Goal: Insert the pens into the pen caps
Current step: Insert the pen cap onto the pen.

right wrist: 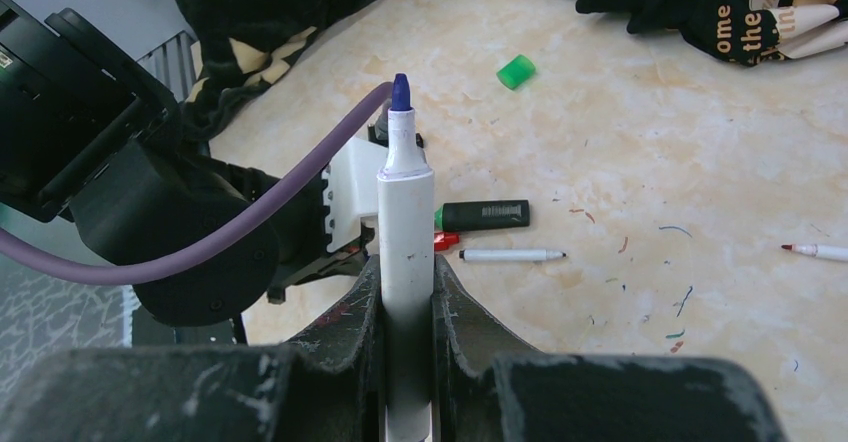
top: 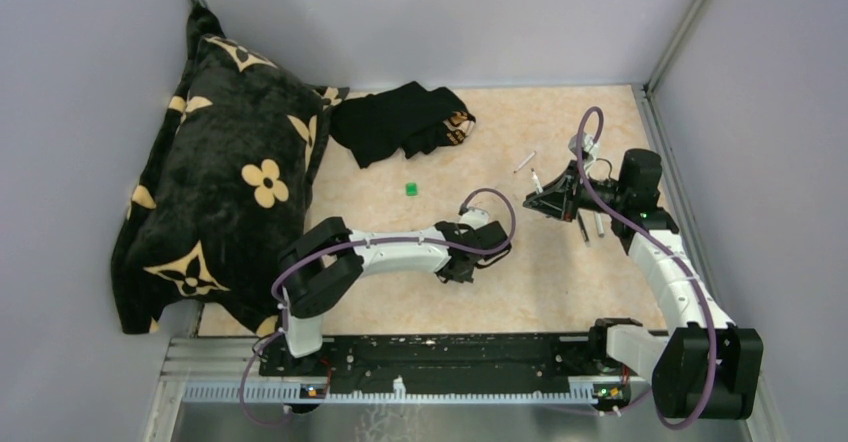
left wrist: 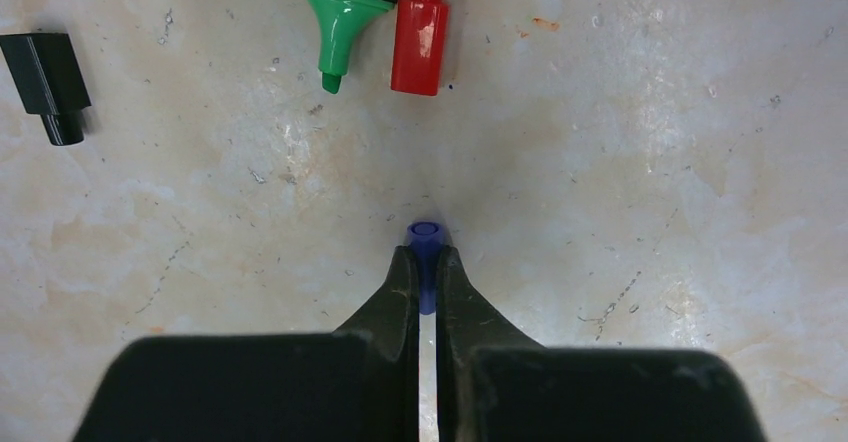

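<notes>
My left gripper (left wrist: 425, 254) is shut on a small purple pen cap (left wrist: 425, 234) that stands on the table with its open end showing. Ahead of it lie a black marker with a green tip (left wrist: 345, 7), a red cap (left wrist: 420, 32) and a black cap (left wrist: 45, 82). My right gripper (right wrist: 405, 267) is shut on a white-barrelled pen (right wrist: 405, 222), its blue tip pointing away from the camera. A green cap (right wrist: 517, 71) lies apart, farther out. More pens lie on the table: a white one (right wrist: 512, 255) and a red-tipped one (right wrist: 815, 251).
A black flowered cushion (top: 225, 192) fills the table's left side. Crumpled black cloth (top: 405, 122) lies at the back. Grey walls enclose the table on three sides. The left arm (top: 400, 252) stretches across the middle, close to the right gripper (top: 548, 200).
</notes>
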You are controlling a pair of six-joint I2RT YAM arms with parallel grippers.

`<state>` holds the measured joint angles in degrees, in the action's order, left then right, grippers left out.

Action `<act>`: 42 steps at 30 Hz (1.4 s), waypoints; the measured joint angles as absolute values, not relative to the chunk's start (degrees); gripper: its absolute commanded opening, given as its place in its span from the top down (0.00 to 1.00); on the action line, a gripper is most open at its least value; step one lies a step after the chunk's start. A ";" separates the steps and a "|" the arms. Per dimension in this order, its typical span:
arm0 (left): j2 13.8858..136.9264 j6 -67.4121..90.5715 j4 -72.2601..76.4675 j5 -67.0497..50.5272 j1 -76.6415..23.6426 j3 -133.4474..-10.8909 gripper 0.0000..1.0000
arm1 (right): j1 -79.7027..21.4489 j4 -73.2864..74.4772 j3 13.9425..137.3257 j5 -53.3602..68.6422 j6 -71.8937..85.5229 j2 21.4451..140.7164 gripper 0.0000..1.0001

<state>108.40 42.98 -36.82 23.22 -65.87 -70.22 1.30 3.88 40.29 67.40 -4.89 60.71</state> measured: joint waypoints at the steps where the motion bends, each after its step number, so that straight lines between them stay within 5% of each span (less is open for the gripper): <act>1: 108.18 42.65 -36.42 23.20 -65.87 -69.91 1.00 | 1.32 3.88 40.29 67.40 -4.89 60.71 1.00; 17: 86.78 37.12 -20.84 21.69 -64.53 -52.71 1.00 | 1.32 3.92 40.27 68.12 -4.99 60.71 1.00; 27: 65.87 33.98 12.03 19.49 -63.90 -36.51 1.00 | 1.32 -0.32 38.94 73.45 -2.94 59.64 1.00; 42: 67.31 31.77 50.50 14.94 -63.86 -31.55 1.00 | -3.81 -8.21 35.99 79.90 3.07 59.64 1.00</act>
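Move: The left fingers are already shut on the blue-purple cap, close to the table. The upright pen's tip, in the right grip, is about 7 cm ahead, 13 cm to the right and 26 cm above. Beside the way, the red marker cap lies some 6 cm ahead and 2 cm right, the green highlighter 10 cm ahead and 2 cm right. From the right hand, the blue-purple cap is roughly 7 cm back, 14 cm left and 20 cm lower. Raise the left gripper nearly 30 cm, keeping the blue-purple cap pinched, and meanwhile swing its down-pointing fingers up through some 75 degrees or more towards the right, to face the pen. Shortly after the lift starts, bring the right gripper back and to the left towards the cap, turning it slightly counter-clockwise, with the pen still gripped tip up. ##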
